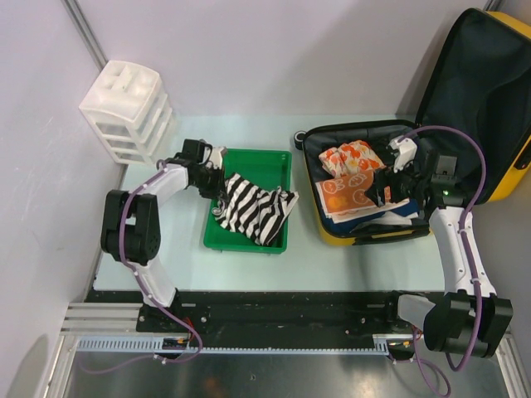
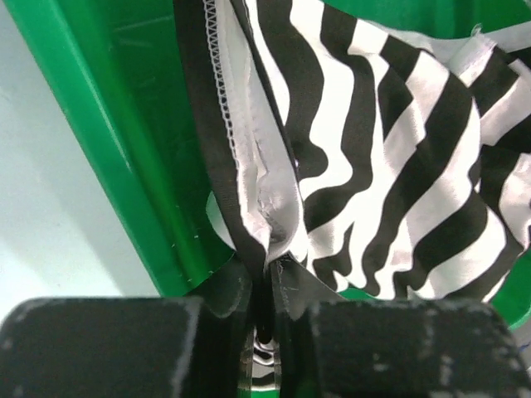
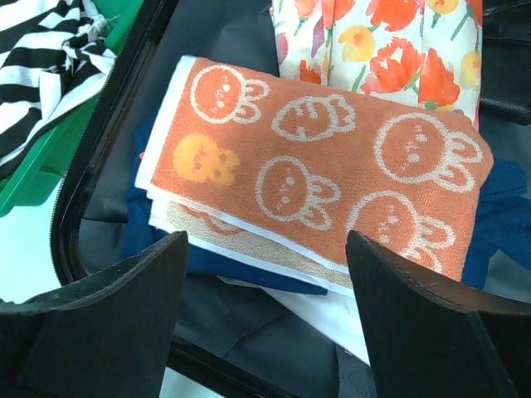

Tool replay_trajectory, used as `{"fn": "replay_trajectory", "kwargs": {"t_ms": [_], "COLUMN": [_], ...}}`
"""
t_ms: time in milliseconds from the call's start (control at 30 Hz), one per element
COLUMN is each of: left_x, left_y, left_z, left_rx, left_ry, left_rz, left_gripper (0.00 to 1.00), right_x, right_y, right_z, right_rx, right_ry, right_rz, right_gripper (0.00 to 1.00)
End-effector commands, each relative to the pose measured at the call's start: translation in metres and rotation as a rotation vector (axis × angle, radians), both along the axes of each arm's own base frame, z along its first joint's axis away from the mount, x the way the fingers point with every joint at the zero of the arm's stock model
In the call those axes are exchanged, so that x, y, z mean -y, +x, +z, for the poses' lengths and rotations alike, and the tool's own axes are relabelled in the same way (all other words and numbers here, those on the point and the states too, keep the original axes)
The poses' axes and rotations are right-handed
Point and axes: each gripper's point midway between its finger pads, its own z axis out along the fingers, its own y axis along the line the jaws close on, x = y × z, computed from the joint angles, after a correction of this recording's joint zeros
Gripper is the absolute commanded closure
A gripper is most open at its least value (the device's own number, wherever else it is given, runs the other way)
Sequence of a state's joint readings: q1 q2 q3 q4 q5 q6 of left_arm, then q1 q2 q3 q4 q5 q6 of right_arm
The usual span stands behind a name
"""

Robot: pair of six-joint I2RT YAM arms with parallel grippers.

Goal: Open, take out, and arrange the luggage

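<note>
The yellow luggage (image 1: 516,166) lies open at the right, its black-lined lid raised. Inside it, a folded orange towel with a rabbit print (image 1: 348,192) (image 3: 332,174) lies on white and dark blue cloth (image 3: 207,265), next to a floral cloth (image 1: 353,157) (image 3: 390,50). My right gripper (image 1: 383,186) (image 3: 265,249) hovers open over the towel's near edge and holds nothing. A black-and-white striped cloth (image 1: 253,207) (image 2: 373,149) lies in the green tray (image 1: 265,162) (image 2: 108,124). My left gripper (image 1: 217,189) (image 2: 270,290) is shut on that cloth's hem at the tray's left side.
A white plastic drawer unit (image 1: 129,108) stands at the back left corner. The green tray sits between the two arms, just left of the luggage. The striped cloth (image 3: 50,58) shows at the upper left of the right wrist view.
</note>
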State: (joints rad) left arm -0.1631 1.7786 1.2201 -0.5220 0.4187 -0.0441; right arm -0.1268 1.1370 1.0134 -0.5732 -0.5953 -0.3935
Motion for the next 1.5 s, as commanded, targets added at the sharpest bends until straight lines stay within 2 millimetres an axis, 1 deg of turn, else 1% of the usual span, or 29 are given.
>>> {"fn": "replay_trajectory", "kwargs": {"t_ms": [0, 33, 100, 133, 167, 200, 233, 300, 333, 367, 400, 567, 700, 733, 800, 833, 933, 967, 1100, 1167, 1200, 1233, 1267, 1300, 1333, 1367, 1400, 1433, 1467], "left_x": [-0.01, -0.013, -0.015, -0.016, -0.012, -0.01, -0.008, -0.001, 0.001, 0.002, 0.004, 0.009, 0.023, 0.025, 0.033, 0.035, 0.042, 0.044, 0.055, 0.064, 0.069, 0.074, 0.087, 0.095, 0.103, 0.119, 0.132, 0.142, 0.158], "left_y": [0.002, 0.003, 0.007, 0.009, 0.009, 0.009, 0.009, 0.008, 0.009, 0.01, 0.009, 0.011, 0.004, 0.003, -0.001, -0.001, -0.003, -0.003, 0.0, -0.001, 0.001, 0.0, -0.005, -0.004, -0.006, -0.012, -0.011, -0.013, -0.019], "left_z": [0.006, 0.009, 0.024, 0.033, 0.04, 0.054, 0.062, 0.086, 0.095, 0.1, 0.107, 0.123, 0.132, 0.135, 0.137, 0.138, 0.141, 0.141, 0.147, 0.153, 0.158, 0.162, 0.165, 0.174, 0.178, 0.181, 0.186, 0.187, 0.189], "left_rx": [0.048, 0.054, 0.074, 0.086, 0.099, 0.131, 0.15, 0.207, 0.236, 0.252, 0.265, 0.339, 0.347, 0.356, 0.361, 0.367, 0.374, 0.371, 0.375, 0.384, 0.395, 0.407, 0.414, 0.451, 0.466, 0.477, 0.504, 0.51, 0.517], "left_ry": [0.051, 0.055, 0.036, 0.022, -0.003, -0.024, -0.04, -0.083, -0.087, -0.092, -0.106, -0.114, -0.151, -0.152, -0.154, -0.151, -0.154, -0.156, -0.174, -0.19, -0.196, -0.203, -0.217, -0.22, -0.224, -0.232, -0.245, -0.257, -0.273], "left_rz": [-0.018, -0.007, 0.035, 0.046, 0.034, 0.027, 0.012, -0.025, -0.041, -0.051, -0.061, -0.139, -0.181, -0.192, -0.216, -0.221, -0.238, -0.241, -0.256, -0.28, -0.294, -0.314, -0.358, -0.399, -0.432, -0.481, -0.539, -0.574, -0.625], "left_gripper": [0.82, 0.69, 0.6, 0.52, 0.48, 0.43, 0.31, 0.21, 0.11, 0.08, 0.01, 0.0, 0.0, 0.0, 0.0, 0.0, 0.0, 0.0, 0.0, 0.0, 0.0, 0.0, 0.0, 0.0, 0.0, 0.0, 0.0, 0.0, 0.0], "right_x": [0.005, 0.007, 0.007, 0.006, 0.005, 0.007, 0.007, 0.009, 0.014, 0.019, 0.023, 0.036, 0.059, 0.061, 0.064, 0.068, 0.073, 0.071, 0.068, 0.063, 0.062, 0.062, 0.058, 0.057, 0.056, 0.051, 0.049, 0.046, 0.043], "right_y": [0.006, 0.007, 0.008, 0.009, 0.01, 0.012, 0.014, 0.021, 0.025, 0.028, 0.033, 0.043, 0.056, 0.059, 0.064, 0.067, 0.075, 0.077, 0.085, 0.084, 0.083, 0.082, 0.079, 0.077, 0.073, 0.069, 0.064, 0.059, 0.056], "right_z": [0.011, 0.01, 0.008, 0.007, 0.004, 0.002, 0.001, 0.0, -0.001, -0.003, -0.004, -0.012, -0.02, -0.027, -0.029, -0.038, -0.043, -0.049, -0.062, -0.063, -0.059, -0.056, -0.045, -0.04, -0.034, -0.028, -0.017, -0.015, -0.011], "right_rx": [0.041, 0.04, 0.04, 0.043, 0.035, 0.035, 0.035, 0.041, 0.035, 0.035, 0.036, 0.004, -0.009, -0.031, -0.043, -0.067, -0.076, -0.095, -0.142, -0.16, -0.156, -0.152, -0.125, -0.111, -0.098, -0.084, -0.058, -0.06, -0.047], "right_ry": [-0.044, -0.058, -0.073, -0.09, -0.1, -0.124, -0.134, -0.136, -0.14, -0.143, -0.143, -0.108, -0.081, -0.071, -0.042, -0.03, 0.001, 0.017, 0.065, 0.089, 0.094, 0.098, 0.1, 0.098, 0.089, 0.094, 0.09, 0.092, 0.091], "right_rz": [-0.004, -0.014, -0.012, -0.007, -0.002, -0.016, -0.023, -0.046, -0.08, -0.101, -0.113, -0.161, -0.219, -0.222, -0.233, -0.244, -0.257, -0.25, -0.253, -0.23, -0.225, -0.219, -0.201, -0.19, -0.17, -0.143, -0.129, -0.114, -0.085], "right_gripper": [0.19, 0.19, 0.2, 0.21, 0.21, 0.21, 0.22, 0.21, 0.2, 0.19, 0.18, 0.15, 0.15, 0.16, 0.17, 0.17, 0.18, 0.19, 0.22, 0.34, 0.41, 0.53, 0.57, 0.62, 0.74, 0.79, 0.86, 0.96, 1.0]}}
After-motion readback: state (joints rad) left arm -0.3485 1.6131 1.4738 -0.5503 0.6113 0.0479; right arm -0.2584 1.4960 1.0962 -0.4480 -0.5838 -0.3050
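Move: Some 5 cm ahead of the right hand, 3 cm to its left and 10 cm below lies the orange towel in the open suitcase. The floral cloth is 13 cm ahead, 5 cm left and 10 cm below; the navy cloth peeks out from under the towel, 2 cm ahead, straight below by 12 cm. For the left hand, the striped cloth it pinches has its middle 8 cm right, 1 cm back and 4 cm below; the orange towel is about 35 cm right, 3 cm ahead. Reaching down about 8 cm, forward and to the right about as much, the right hand, turning some 15 degrees clockwise and tipping down, goes to the towel's right end, closes on it and starts back up by about a centimetre. The left hand opens wide, lets go of the striped cloth's left edge and rises some 16 cm, then also swings right over the green tray. ##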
